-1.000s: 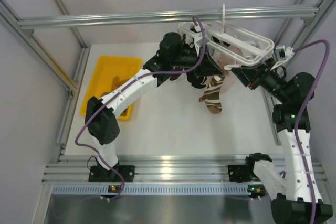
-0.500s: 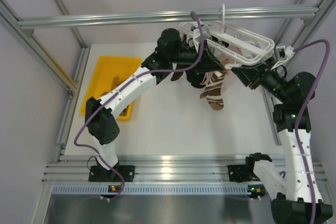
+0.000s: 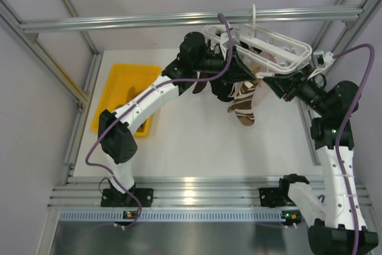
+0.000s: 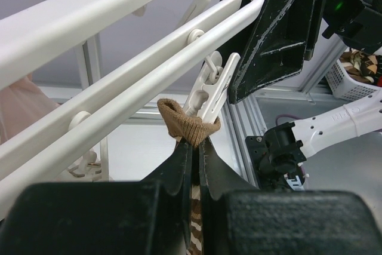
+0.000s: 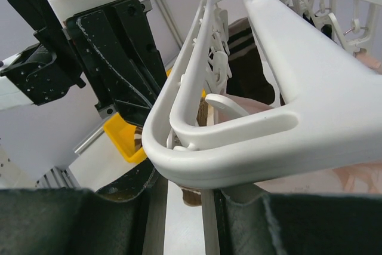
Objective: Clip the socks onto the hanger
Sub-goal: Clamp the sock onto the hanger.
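The white hanger [image 3: 271, 45] hangs by its hook from the aluminium bar. A brown sock with cream stripes [image 3: 243, 107] dangles under it. My left gripper [image 3: 240, 86] is shut on that sock's cuff [image 4: 190, 125], its tips [image 4: 194, 143] just below a small white clip [image 4: 210, 89] on the hanger's rail [image 4: 119, 58]. My right gripper [image 3: 271, 83] is shut on that clip by the hanger's rounded corner [image 5: 221, 153], with one finger on each side [image 5: 179, 190]. A pale pink sock [image 3: 267, 61] and a dark sock [image 3: 200, 83] hang from the frame.
A yellow tray [image 3: 122, 79] sits on the table at the left, with something dark in its near end. The long aluminium bar [image 3: 119, 22] crosses above the back of the table. A white basket [image 4: 352, 79] shows at the right of the left wrist view.
My left gripper has lifted the striped sock slightly up, closer to the hanger's clip. The right gripper has kept its hold on the clip.
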`<action>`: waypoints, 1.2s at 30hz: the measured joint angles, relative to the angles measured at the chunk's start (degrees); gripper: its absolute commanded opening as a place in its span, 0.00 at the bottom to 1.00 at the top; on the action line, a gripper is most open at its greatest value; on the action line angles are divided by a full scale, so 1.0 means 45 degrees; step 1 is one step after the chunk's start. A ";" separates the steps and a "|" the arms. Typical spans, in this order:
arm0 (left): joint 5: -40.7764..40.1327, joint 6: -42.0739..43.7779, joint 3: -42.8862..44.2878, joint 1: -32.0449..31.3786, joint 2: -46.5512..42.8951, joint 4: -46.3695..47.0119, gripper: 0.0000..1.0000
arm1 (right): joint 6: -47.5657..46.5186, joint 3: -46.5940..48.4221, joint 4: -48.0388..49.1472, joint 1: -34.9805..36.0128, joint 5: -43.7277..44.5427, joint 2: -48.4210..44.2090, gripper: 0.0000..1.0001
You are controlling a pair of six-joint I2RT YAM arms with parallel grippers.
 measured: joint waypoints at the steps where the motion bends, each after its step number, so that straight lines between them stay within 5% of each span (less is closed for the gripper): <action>1: 0.0000 0.0000 0.0000 -0.0005 0.0000 -0.0005 0.00 | -0.0005 0.0039 -0.0063 0.0000 -0.0015 0.0019 0.00; 8: 0.0010 0.0005 0.0131 -0.0024 0.0010 0.0000 0.00 | -0.0136 0.0253 -0.0223 0.0000 -0.0083 0.0102 0.01; 12: 0.0010 0.0005 0.0189 -0.0029 0.0058 0.0000 0.00 | -0.0131 0.0253 -0.0228 0.0000 -0.0078 0.0107 0.29; 19: 0.0053 0.0000 0.0219 -0.0189 0.0087 0.0160 0.00 | -0.0087 0.0253 -0.0607 -0.0005 -0.0126 0.0141 0.51; 36: -0.0024 0.0034 0.0185 -0.0330 0.0087 0.0301 0.00 | 0.0000 0.0515 -0.1617 -0.0126 -0.0136 -0.0301 0.65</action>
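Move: At the right fingertips, still squeezed open, is the white clip: its middle lies about 1 cm to that hand's left and 1 cm below, level fore and aft. From the left hand, which already pinches the brown sock's cuff at the jaws, the clip is some 3 cm to the right and 3 cm above. The hanger's near bar runs about 3 cm ahead of the left hand and 7 cm above; the pink cloth hangs some 12 cm ahead and 4 cm right. Opening wide from their squeeze on the clip, the right fingers let its handles go almost in place, then back off about 1 cm towards the base. The left hand keeps its pinch on the sock's cuff and, as the clip is freed, eases about 1 cm back and slightly right and up, holding the cuff at the jaws. ##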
